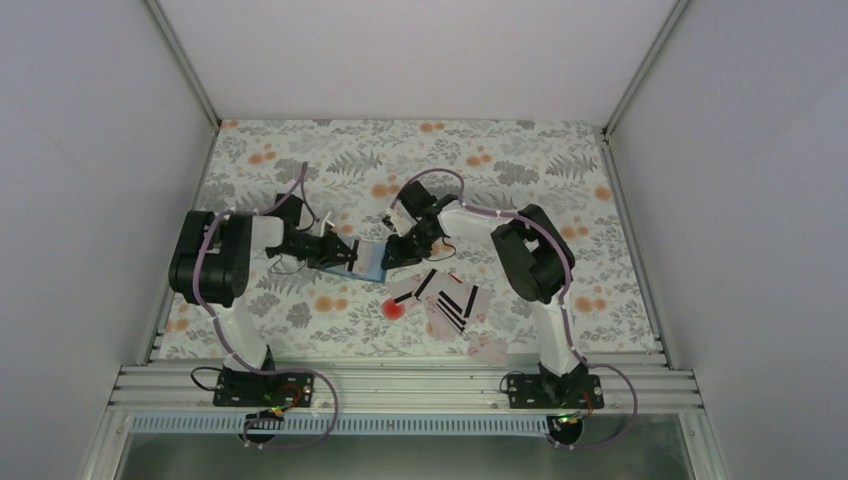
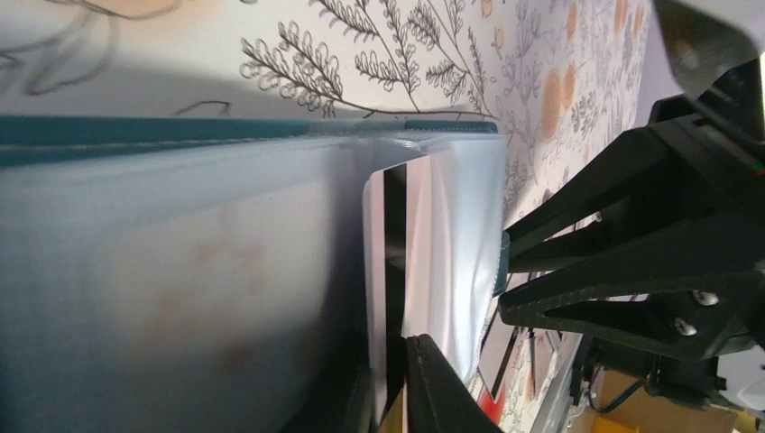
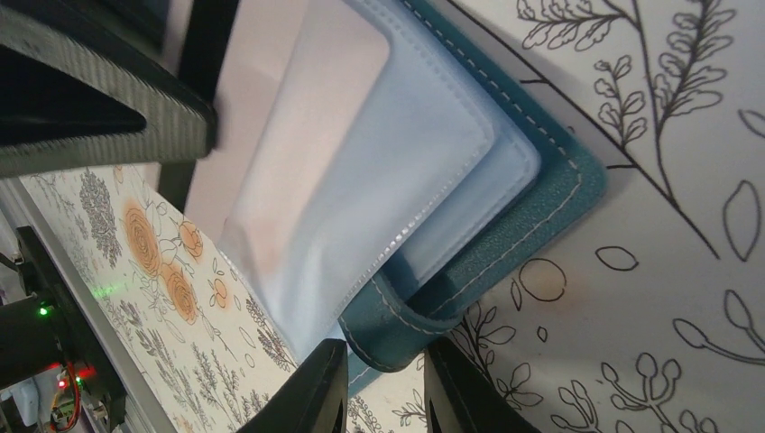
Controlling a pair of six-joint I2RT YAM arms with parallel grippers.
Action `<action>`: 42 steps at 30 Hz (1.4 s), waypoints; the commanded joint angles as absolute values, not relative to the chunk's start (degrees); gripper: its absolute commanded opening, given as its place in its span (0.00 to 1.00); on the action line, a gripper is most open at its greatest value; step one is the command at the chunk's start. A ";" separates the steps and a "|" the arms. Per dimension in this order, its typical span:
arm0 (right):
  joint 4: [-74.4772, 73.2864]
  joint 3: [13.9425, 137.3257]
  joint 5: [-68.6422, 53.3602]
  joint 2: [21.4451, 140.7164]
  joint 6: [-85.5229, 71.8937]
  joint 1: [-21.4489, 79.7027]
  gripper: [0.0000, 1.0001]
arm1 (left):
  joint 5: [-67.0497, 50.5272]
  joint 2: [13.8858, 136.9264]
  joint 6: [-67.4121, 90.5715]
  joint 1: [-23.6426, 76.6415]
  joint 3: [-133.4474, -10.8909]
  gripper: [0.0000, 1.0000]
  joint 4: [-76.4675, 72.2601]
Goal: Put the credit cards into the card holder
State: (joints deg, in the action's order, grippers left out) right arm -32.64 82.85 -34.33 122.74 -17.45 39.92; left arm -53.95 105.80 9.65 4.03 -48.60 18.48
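Observation:
The blue card holder (image 1: 370, 262) lies open on the floral cloth between my two grippers. Its teal cover (image 3: 541, 207) and clear inner sleeves (image 3: 361, 180) fill the right wrist view. My right gripper (image 3: 386, 352) is shut on the little closing tab (image 3: 406, 316). My left gripper (image 2: 392, 361) is shut on a pale credit card with a black stripe (image 2: 377, 262), which stands partly inside a clear sleeve (image 2: 451, 244). Several more credit cards (image 1: 447, 296) lie loose to the right of the holder.
A round red spot (image 1: 393, 308) marks the cloth just in front of the holder. One further card (image 1: 488, 348) lies near the table's front edge. White walls close in the table on the left, back and right.

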 commanded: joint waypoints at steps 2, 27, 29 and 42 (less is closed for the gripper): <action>-32.11 80.78 -26.97 127.81 -16.80 40.34 0.23 | -47.08 109.67 7.03 7.56 -48.32 0.16 23.13; -27.79 77.62 -26.82 125.87 -16.91 40.34 0.23 | -22.90 104.53 13.54 16.70 -59.66 0.51 39.19; -27.25 77.11 -26.96 125.53 -16.92 40.34 0.23 | -20.57 104.21 13.98 17.79 -60.34 0.52 40.24; -25.14 74.31 -26.58 123.99 -16.89 40.30 0.23 | -13.69 106.25 19.49 26.90 -65.01 0.59 43.02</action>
State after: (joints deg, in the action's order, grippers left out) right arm -25.21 77.34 -34.50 120.22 -17.47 39.92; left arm -18.28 103.94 16.49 24.16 -64.18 39.35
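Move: The left hand's nearly shut fingers are at the left edge of the striped credit card; its middle lies about 3 cm to their right, level fore-and-aft and some 1 cm lower. The holder's right-hand pocket is centred roughly 4 cm right and 2 cm down, its strap 8 cm right and 1 cm back; the nearest loose card is about 11 cm right and 7 cm back. From the right hand, at the strap, the striped card lies about 4 cm left and 1 cm ahead. Rightward by some 3 cm, towards the right hand and over the holder's right-hand page, the left hand opens its fingers from nearly shut to over half wide, releasing the card's striped edge. After a brief dip its wrist rolls about 35 degrees, bringing the slanting fingers round to point nearly straight down across the card. The right hand stays put, still pinching the strap, and tips only slightly. ##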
